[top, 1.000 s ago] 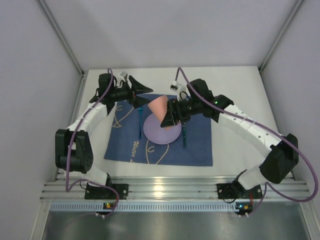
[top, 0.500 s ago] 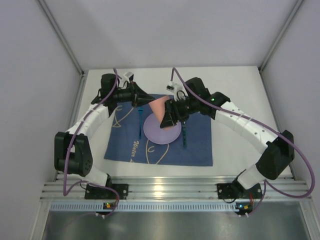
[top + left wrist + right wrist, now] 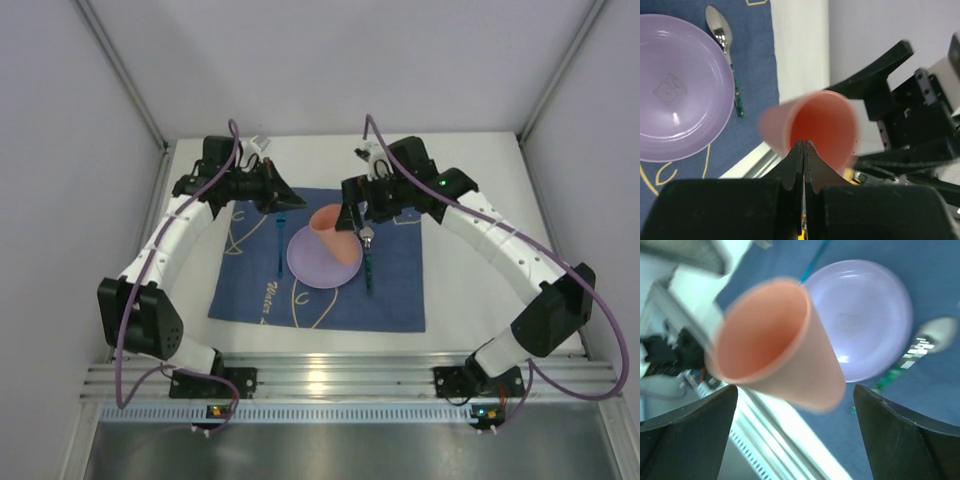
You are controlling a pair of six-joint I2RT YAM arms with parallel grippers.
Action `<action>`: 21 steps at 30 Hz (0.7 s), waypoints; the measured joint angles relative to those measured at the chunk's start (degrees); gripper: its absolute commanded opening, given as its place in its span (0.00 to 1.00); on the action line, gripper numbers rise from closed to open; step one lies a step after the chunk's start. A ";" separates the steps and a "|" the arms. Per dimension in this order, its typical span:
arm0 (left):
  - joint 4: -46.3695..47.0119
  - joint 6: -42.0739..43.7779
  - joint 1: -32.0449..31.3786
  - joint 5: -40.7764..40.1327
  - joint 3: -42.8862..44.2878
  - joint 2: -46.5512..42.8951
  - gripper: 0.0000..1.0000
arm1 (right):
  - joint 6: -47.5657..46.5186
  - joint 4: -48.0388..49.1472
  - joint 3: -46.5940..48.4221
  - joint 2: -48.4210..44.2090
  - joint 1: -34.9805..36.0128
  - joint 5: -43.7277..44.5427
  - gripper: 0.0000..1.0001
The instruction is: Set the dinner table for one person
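A pink cup (image 3: 333, 230) tilts over the far edge of the lilac plate (image 3: 320, 265), blurred in both wrist views. My right gripper (image 3: 353, 220) stands open around the cup (image 3: 775, 345) and neither finger touches it. My left gripper (image 3: 299, 204) is shut and empty, its tips (image 3: 804, 144) just short of the cup's mouth (image 3: 822, 125). The plate lies on a blue mat (image 3: 390, 295) on the white dinner table (image 3: 470, 290). A teal-handled fork (image 3: 279, 245) lies left of the plate, a spoon (image 3: 370, 262) right of it.
Grey walls close in the table on three sides. A ridged aluminium rail (image 3: 340, 380) runs along the near edge by the arm bases. Cables loop above both wrists.
My right gripper has opened and let go of the cup, which now tips over the plate. My left gripper has closed on nothing. Both wrists have drawn apart a little.
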 measured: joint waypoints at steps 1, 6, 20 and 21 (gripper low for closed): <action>-3.82 2.49 -0.96 -2.54 2.21 0.20 0.00 | -0.24 -0.07 0.13 0.00 -1.49 1.49 1.00; -12.61 9.31 -7.04 -13.97 11.21 3.10 0.00 | 0.24 -1.55 0.15 -0.90 -7.52 9.73 1.00; -13.18 7.48 -12.90 -30.91 16.83 12.48 0.00 | 6.71 -1.90 -19.37 -14.43 -11.21 12.52 0.99; -13.05 7.28 -12.90 -31.56 16.83 12.48 0.00 | 7.45 -1.38 -23.02 -14.45 -11.61 11.08 0.97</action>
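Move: The pink cup, already free of the right hand's wide-open fingers, hangs just over the plate, about 3 cm back, 3 cm left and 6 cm below that hand. From it the plate's middle lies some 2 cm back, 6 cm left and 22 cm down, the spoon 2 cm back, 6 cm right and 23 cm down. From the left hand the cup is roughly 4 cm back, 9 cm right and 8 cm lower. Still open, the right hand swings 12 cm right, away from the cup, then sinks 8; left goes down-forward, shut. ##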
